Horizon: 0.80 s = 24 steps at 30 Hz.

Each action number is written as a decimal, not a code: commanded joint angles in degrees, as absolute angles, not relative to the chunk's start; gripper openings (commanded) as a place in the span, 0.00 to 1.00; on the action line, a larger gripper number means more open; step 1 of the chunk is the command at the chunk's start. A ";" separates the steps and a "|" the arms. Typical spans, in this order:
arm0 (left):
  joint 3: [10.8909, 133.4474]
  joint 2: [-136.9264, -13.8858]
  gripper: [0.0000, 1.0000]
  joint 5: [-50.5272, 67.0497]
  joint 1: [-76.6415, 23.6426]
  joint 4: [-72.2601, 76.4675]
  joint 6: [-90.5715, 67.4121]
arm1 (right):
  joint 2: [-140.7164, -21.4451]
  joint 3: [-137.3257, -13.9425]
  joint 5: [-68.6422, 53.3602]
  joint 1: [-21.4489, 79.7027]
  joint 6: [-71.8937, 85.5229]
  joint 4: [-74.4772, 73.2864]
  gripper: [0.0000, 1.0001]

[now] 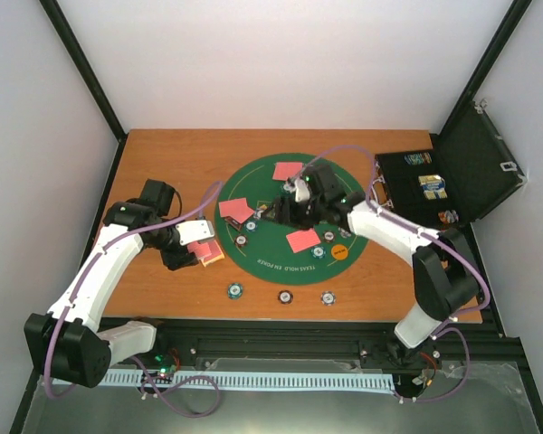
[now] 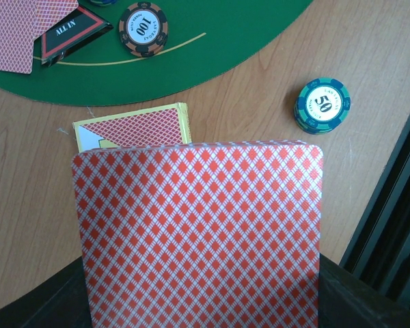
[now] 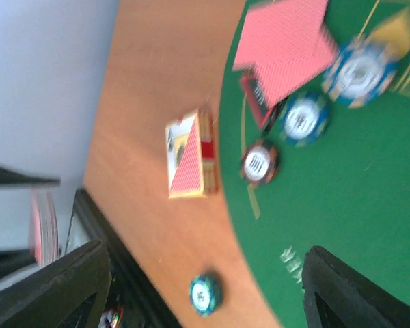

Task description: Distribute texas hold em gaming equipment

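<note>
My left gripper (image 1: 188, 242) is shut on a stack of pink-red-backed playing cards (image 2: 198, 232) that fills the lower middle of the left wrist view and hides its fingers. It hovers beside the yellow card box (image 2: 133, 128) at the mat's left edge. My right gripper (image 1: 273, 215) hangs over the left part of the green mat (image 1: 290, 194), open with nothing between its fingers (image 3: 355, 294). Under it lie face-down cards (image 3: 287, 48), a black triangular "ALL IN" marker (image 2: 72, 31) and striped chips (image 3: 260, 162). More card pairs (image 1: 303, 240) and an orange button (image 1: 340, 250) lie on the mat.
Three chips (image 1: 284, 296) sit in a row on the wood near the mat's front edge; the left one is a "50" chip (image 2: 322, 104). The open black case (image 1: 452, 176) stands at the back right. A black rail (image 1: 344, 344) runs along the near edge.
</note>
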State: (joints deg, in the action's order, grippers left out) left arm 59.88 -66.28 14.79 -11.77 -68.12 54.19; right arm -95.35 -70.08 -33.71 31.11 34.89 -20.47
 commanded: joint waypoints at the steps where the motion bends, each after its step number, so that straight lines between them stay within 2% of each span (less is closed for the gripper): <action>1: 62.35 -65.69 0.01 15.76 -11.60 -68.42 53.61 | -88.88 -58.92 -35.61 37.08 45.87 -1.97 0.77; 4: 62.07 -65.32 0.01 15.41 -11.60 -68.60 53.74 | -87.68 -56.18 -34.82 41.22 48.11 1.82 0.78; 13: 62.45 -64.18 0.01 16.44 -11.60 -69.36 53.61 | -92.60 -58.01 -33.39 51.06 52.89 9.41 0.78; 24: 63.43 -63.39 0.01 16.61 -11.60 -70.71 54.06 | -100.37 -59.97 -36.84 53.54 57.36 19.61 0.71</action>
State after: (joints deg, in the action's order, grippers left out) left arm 60.62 -64.95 15.27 -11.77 -69.23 54.17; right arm -98.87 -57.23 -35.83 52.36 55.46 14.00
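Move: The deck stands pinched between the left hand's fingers. From the right hand, empty and open, it is roughly 13 cm back and 18 cm to the left, a couple of centimetres lower. On the table some 16 cm below the right hand lie the card box, about 10 cm back and 16 cm left; the brown 100 chip, about 7 cm back and 9 cm left; and the teal 50 stack, some 22 cm back and 9 cm left. Back towards its base and to its left, about 12 cm each way, the right hand sweeps in towards the deck, quick at first, then easing off and going mostly left. It stays near one height and wide open, its wrist rolling left side up and turning counter-clockwise, some 20 degrees in all. The left hand keeps its grip on the deck, lifting it barely 1 cm. ##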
